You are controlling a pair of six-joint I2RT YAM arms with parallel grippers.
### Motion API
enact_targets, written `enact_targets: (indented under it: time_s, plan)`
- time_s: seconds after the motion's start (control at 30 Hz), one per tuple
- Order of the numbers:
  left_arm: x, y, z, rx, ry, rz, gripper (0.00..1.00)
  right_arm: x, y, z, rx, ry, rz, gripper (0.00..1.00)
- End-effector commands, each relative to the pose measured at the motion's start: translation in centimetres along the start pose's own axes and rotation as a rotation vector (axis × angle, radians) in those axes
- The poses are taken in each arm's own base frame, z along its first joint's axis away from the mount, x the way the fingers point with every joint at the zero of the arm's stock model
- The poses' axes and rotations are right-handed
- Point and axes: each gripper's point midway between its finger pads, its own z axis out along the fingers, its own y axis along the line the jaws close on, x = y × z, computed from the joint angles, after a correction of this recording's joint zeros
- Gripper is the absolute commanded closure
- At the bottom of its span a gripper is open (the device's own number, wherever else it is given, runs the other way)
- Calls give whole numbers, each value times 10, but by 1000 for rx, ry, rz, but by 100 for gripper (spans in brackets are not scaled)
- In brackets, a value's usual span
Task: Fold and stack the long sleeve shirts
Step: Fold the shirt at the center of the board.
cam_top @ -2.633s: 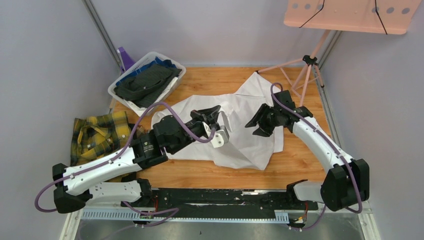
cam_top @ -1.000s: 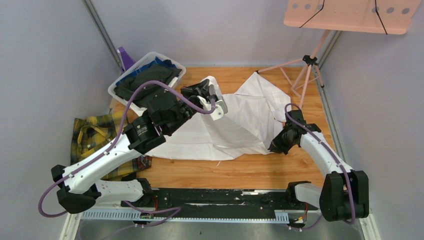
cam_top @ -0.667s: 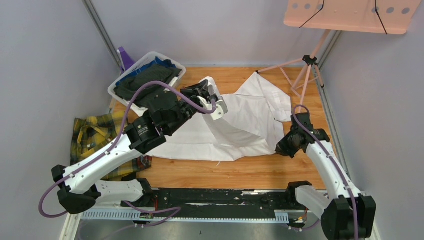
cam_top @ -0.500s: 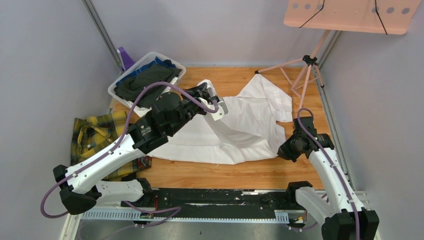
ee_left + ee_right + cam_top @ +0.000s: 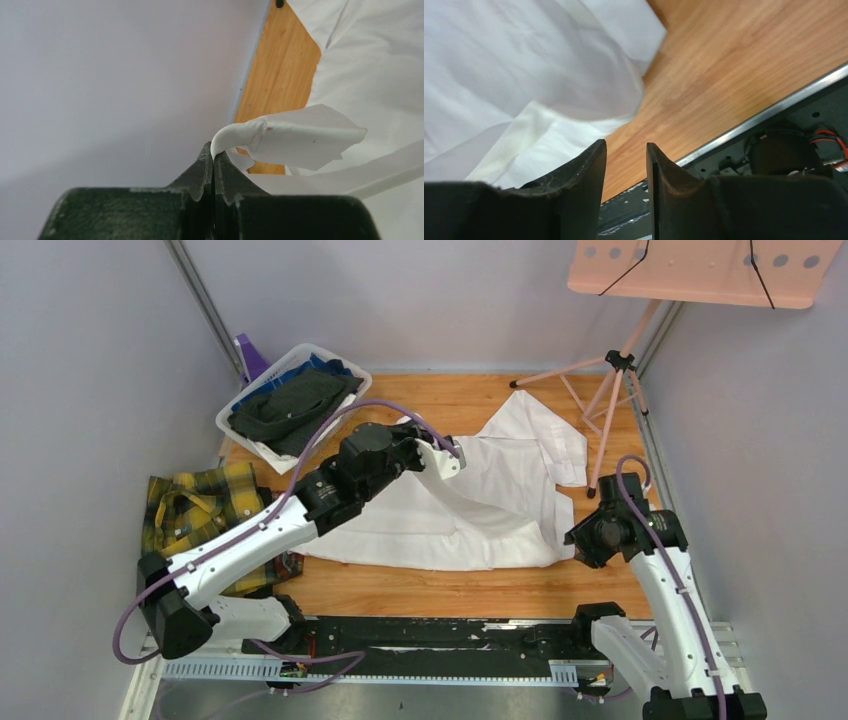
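The white long sleeve shirt (image 5: 490, 505) lies spread over the middle of the wooden table (image 5: 440, 585), with part of it (image 5: 545, 435) folded toward the back right. My left gripper (image 5: 447, 457) is shut on an edge of it (image 5: 280, 137) and holds that edge up above the cloth; the jaws pinch the fabric at their tips (image 5: 213, 152). My right gripper (image 5: 577, 541) hangs open just off the shirt's near right corner (image 5: 574, 95), nothing between its fingers (image 5: 625, 144). The yellow-and-green plaid shirt (image 5: 195, 510) lies crumpled at the table's left edge.
A white basket (image 5: 232, 423) of dark clothes stands at the back left. A pink tripod stand (image 5: 608, 390) rises at the back right, one foot near the shirt. A black rail (image 5: 440, 635) runs along the near edge.
My right gripper has opened, let go of the shirt's near right corner and drawn back toward the near right. The left arm has carried its held edge toward the back, and the shirt lies flatter.
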Motion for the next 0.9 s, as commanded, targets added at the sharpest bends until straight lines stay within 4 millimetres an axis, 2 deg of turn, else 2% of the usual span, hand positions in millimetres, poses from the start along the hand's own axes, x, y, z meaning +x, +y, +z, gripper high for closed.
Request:
enact_targets:
  time_s: [0.0, 0.07, 0.17, 0.23, 0.3, 0.4, 0.5, 0.57, 0.63, 0.7, 0.77, 0.87]
  plan:
    - [-3, -17, 17, 14, -38, -19, 100, -25, 43, -46, -188, -92, 5, 65]
    - [4, -25, 26, 24, -19, -4, 100, -16, 67, -49, -302, -58, -37, 70]
    - [13, -27, 41, 30, 16, -4, 100, 13, 98, -38, -425, 21, -93, 80]
    - [17, -24, 48, 23, 35, -9, 100, 37, 113, -22, -448, 57, -147, 82]
    - [22, -21, 53, 14, 57, -4, 100, 57, 121, 1, -422, 104, -180, 82]
    - [22, -12, 57, -8, 77, 8, 100, 62, 112, 46, -260, 125, -191, 85]
    - [14, 4, 60, -65, 54, 12, 100, 45, 93, 80, -110, 59, -162, 87]
    - [7, 15, 62, -93, 36, 19, 100, 38, 73, 96, -33, 56, -114, 89]
    - [0, 25, 64, -113, 22, 24, 100, 35, 52, 105, 21, 41, -72, 90]
    - [-4, 32, 65, -126, 19, 36, 100, 35, 37, 106, 33, 31, -21, 91]
    - [-4, 35, 66, -129, 22, 48, 100, 37, 30, 103, 18, 26, 16, 92]
    - [-2, 28, 65, -108, 23, 69, 100, 37, 25, 95, -16, 9, 39, 92]
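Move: Just to the right hand's left lies the shirt's near right corner, its target: about 4 cm left, 2 cm ahead and 11 cm below. The sleeve lies some 23 cm ahead, 3 cm left, and the nearest stand foot about 14 cm ahead, 4 cm right, both on the board. From the left hand, high up with cloth in its fingers, that corner is about 21 cm back, 16 cm right and 33 cm below. Hopping up some 5 cm and swinging forward and left, the right hand then drops about 15 cm, easing back rightward, onto the shirt's near right corner, where its part-open fingers close and pinch the cloth. The left hand keeps its hold, dips about 8 cm and rises most of the way again while drifting forward and a little right. ##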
